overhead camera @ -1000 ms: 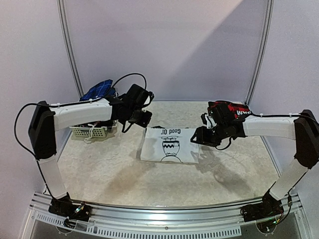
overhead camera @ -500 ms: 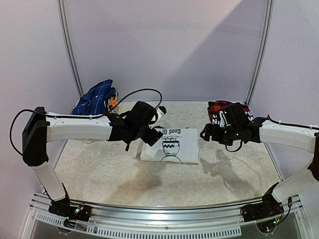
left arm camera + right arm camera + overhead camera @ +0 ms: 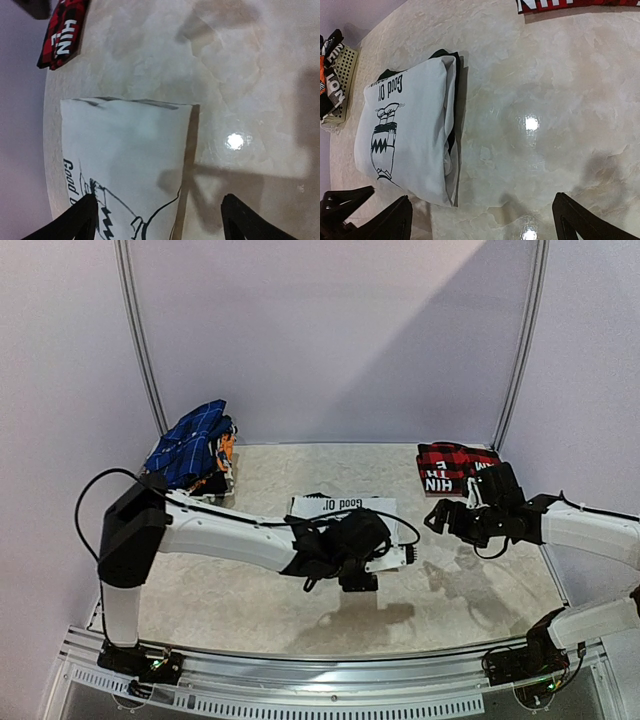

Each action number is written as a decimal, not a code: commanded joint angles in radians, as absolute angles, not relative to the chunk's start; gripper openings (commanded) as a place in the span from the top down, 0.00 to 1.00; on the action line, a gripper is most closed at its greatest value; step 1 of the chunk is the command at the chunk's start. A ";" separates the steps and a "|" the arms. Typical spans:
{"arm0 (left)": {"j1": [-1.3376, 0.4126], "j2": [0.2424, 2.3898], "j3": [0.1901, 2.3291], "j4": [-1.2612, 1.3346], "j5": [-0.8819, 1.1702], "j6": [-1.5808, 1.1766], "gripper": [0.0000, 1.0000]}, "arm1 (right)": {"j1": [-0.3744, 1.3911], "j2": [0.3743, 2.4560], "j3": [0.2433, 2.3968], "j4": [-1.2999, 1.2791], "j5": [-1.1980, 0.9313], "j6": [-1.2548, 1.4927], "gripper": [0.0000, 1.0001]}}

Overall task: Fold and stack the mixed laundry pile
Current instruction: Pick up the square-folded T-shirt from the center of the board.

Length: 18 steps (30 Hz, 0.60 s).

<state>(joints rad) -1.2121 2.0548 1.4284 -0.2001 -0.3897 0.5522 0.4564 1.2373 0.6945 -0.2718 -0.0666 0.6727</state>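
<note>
The laundry lies in three places. A folded white T-shirt (image 3: 335, 504) with a black jar print lies mid-table (image 3: 125, 150) (image 3: 405, 135). A folded red-and-black plaid shirt (image 3: 455, 468) lies at the back right (image 3: 62, 30). A blue checked cloth (image 3: 190, 445) is heaped at the back left. My left gripper (image 3: 375, 552) hangs open over the T-shirt's near right part, one finger above the print and the other above bare table (image 3: 160, 222). My right gripper (image 3: 438, 515) is open and empty over bare table, right of the T-shirt (image 3: 480, 222).
A white lattice basket (image 3: 342, 75) holds orange-and-black garments under the blue cloth. The left arm (image 3: 230, 535) stretches across the table's middle. A metal rail (image 3: 330, 665) runs along the near edge, and frame posts (image 3: 520, 350) stand at the back.
The left arm has swung from the T-shirt's back left corner to its near side, and its jaws have opened. The right gripper has opened and drawn away from the T-shirt towards the right.
</note>
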 commanded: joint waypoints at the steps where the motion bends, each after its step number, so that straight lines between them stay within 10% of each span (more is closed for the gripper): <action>1: -1.227 2.122 1.490 -0.205 -0.394 0.622 0.14 | 0.431 1.197 0.651 -0.252 -0.097 0.678 0.01; 18: -1.229 2.281 1.603 -0.134 -0.411 0.646 0.37 | 0.380 1.145 0.605 -0.272 -0.117 0.672 0.01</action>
<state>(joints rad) -1.2182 2.2421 1.5719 -0.1501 -0.4030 0.6411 0.3962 1.1637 0.6327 -0.2623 -0.1066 0.6727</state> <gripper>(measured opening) 0.637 0.988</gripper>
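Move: The square-folded T-shirt lies with its middle about 10 cm ahead of the left hand, 6 cm to its left and some 8 cm below. The folded red plaid shirt is roughly 25 cm ahead and 22 cm to the right of the left hand, while the laundry basket stands some 20 cm ahead and 40 cm to its left. From the right hand, the T-shirt lies about 22 cm to the left and 3 cm ahead, 10 cm lower. Open above the table on the near side of the T-shirt, the left hand sinks some 3 cm, then slides to its right along the shirt's near edge towards the right end, edging forward a little and dipping again, for about 3.5 cm down and 3.5 cm right overall. Its fingers keep pointing forward, right and down with hardly any turn and draw in from nearly wide to about two thirds open without gripping anything, while the right hand, wide open and empty, eases a couple of centimetres to the right, away from the shirt. ##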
